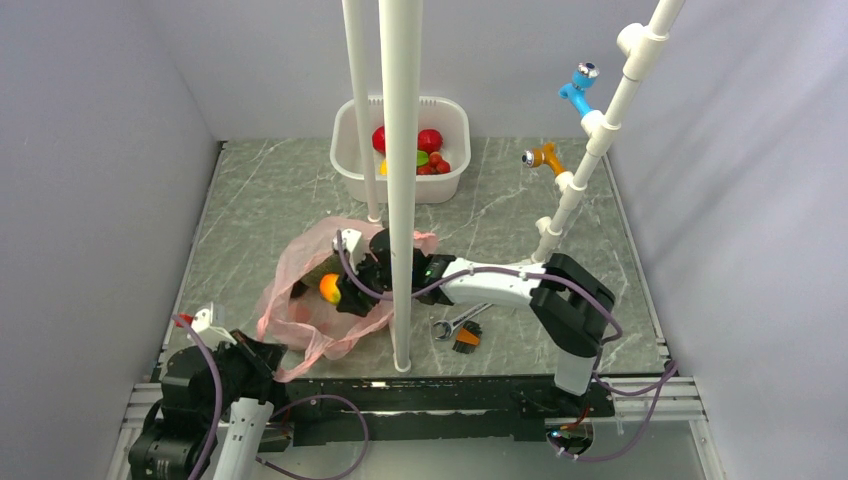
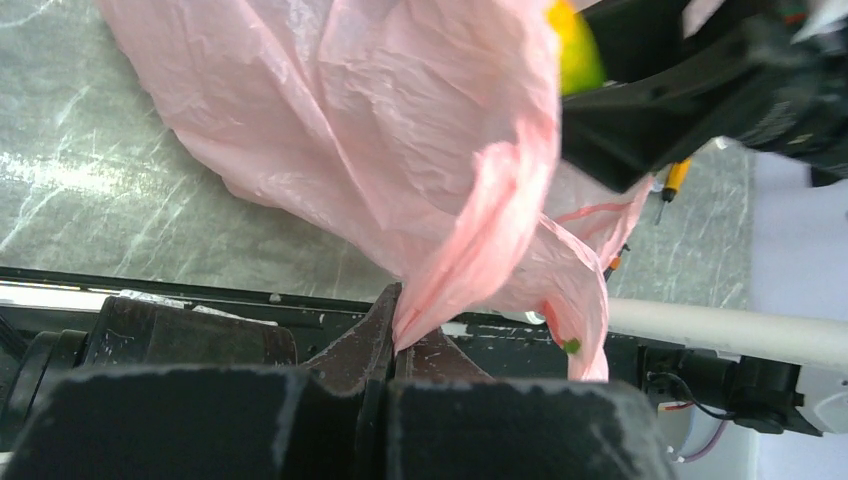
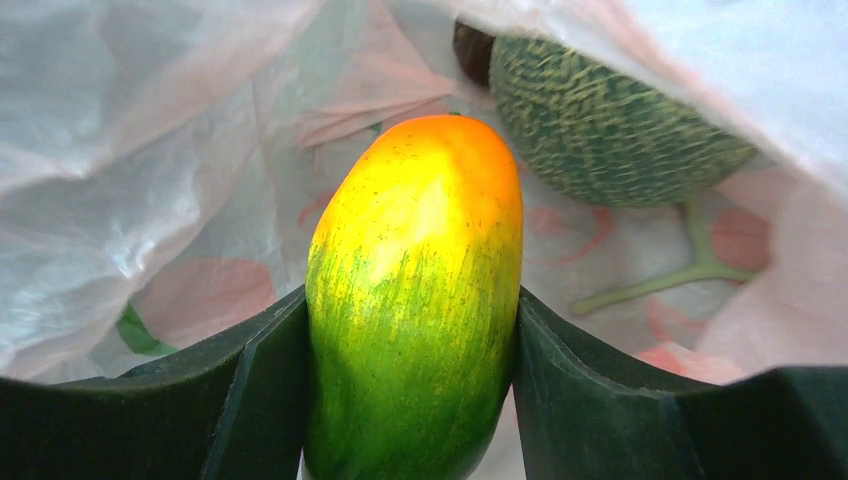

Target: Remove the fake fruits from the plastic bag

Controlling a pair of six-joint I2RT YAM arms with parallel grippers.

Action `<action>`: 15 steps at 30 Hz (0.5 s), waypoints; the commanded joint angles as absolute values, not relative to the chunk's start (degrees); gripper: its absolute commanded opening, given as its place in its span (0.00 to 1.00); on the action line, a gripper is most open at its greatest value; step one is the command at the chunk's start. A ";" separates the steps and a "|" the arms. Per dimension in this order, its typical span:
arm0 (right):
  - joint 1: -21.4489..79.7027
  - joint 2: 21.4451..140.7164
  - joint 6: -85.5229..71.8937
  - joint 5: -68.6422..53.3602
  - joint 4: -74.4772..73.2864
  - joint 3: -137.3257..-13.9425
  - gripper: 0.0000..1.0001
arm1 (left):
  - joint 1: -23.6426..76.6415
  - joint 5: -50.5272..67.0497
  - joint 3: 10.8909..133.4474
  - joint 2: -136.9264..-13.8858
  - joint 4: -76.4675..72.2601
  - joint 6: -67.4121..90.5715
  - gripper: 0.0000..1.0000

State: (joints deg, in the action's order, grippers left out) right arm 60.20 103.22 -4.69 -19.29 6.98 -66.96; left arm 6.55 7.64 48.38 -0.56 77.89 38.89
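The pink plastic bag (image 1: 290, 295) lies crumpled at the front left of the table. My right gripper (image 3: 412, 340) is inside its mouth, shut on a green, yellow and orange mango-like fake fruit (image 3: 415, 300), seen from above as an orange spot (image 1: 329, 288). Behind it in the bag lies a dull-green netted ball (image 3: 610, 120). My left gripper (image 2: 405, 325) is shut on a bunched fold of the bag (image 2: 380, 130) near the table's front edge. The bag's film (image 3: 120, 150) surrounds the right fingers.
A white tub (image 1: 345, 150) at the back holds red fruits (image 1: 430, 140) and other pieces. Two white poles (image 1: 400, 200) rise beside and behind the bag. A wrench and an orange-handled tool (image 1: 460, 328) lie under the right arm. Blue (image 1: 578, 85) and orange (image 1: 543, 156) pegs stick out of a slanted pole.
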 commanded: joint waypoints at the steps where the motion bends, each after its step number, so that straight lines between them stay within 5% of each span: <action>1: 57.71 97.15 -5.31 -19.43 9.99 -65.89 0.03 | 6.24 8.75 45.98 -0.19 76.81 37.56 0.00; 15: 52.83 89.78 -10.71 -26.73 11.81 -63.81 0.00 | 6.24 12.61 38.27 -5.76 70.23 32.13 0.00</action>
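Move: Some 33 cm ahead of the right hand, which holds the mango, sits the white basket, 11 cm to the right and about 6 cm lower. The foot of a thin white pole is roughly 19 cm ahead, 7 cm right and 12 cm down. The melon in the bag lies about 6 cm ahead, 4 cm left and 8 cm lower. From the left hand, gripping the bag's rim, the basket is about 46 cm ahead, 21 cm right and 13 cm lower. Lifting the mango up out of the plastic bag, the right hand climbs about 6 cm while drawing some 4 cm right and 3 cm forward towards the basket, quick at first and then slowing. Its fingers keep their hold and tilt up a little, under 10 degrees. The left hand sinks about 4 cm, tipping slightly down, still pinching the bag's rim. ##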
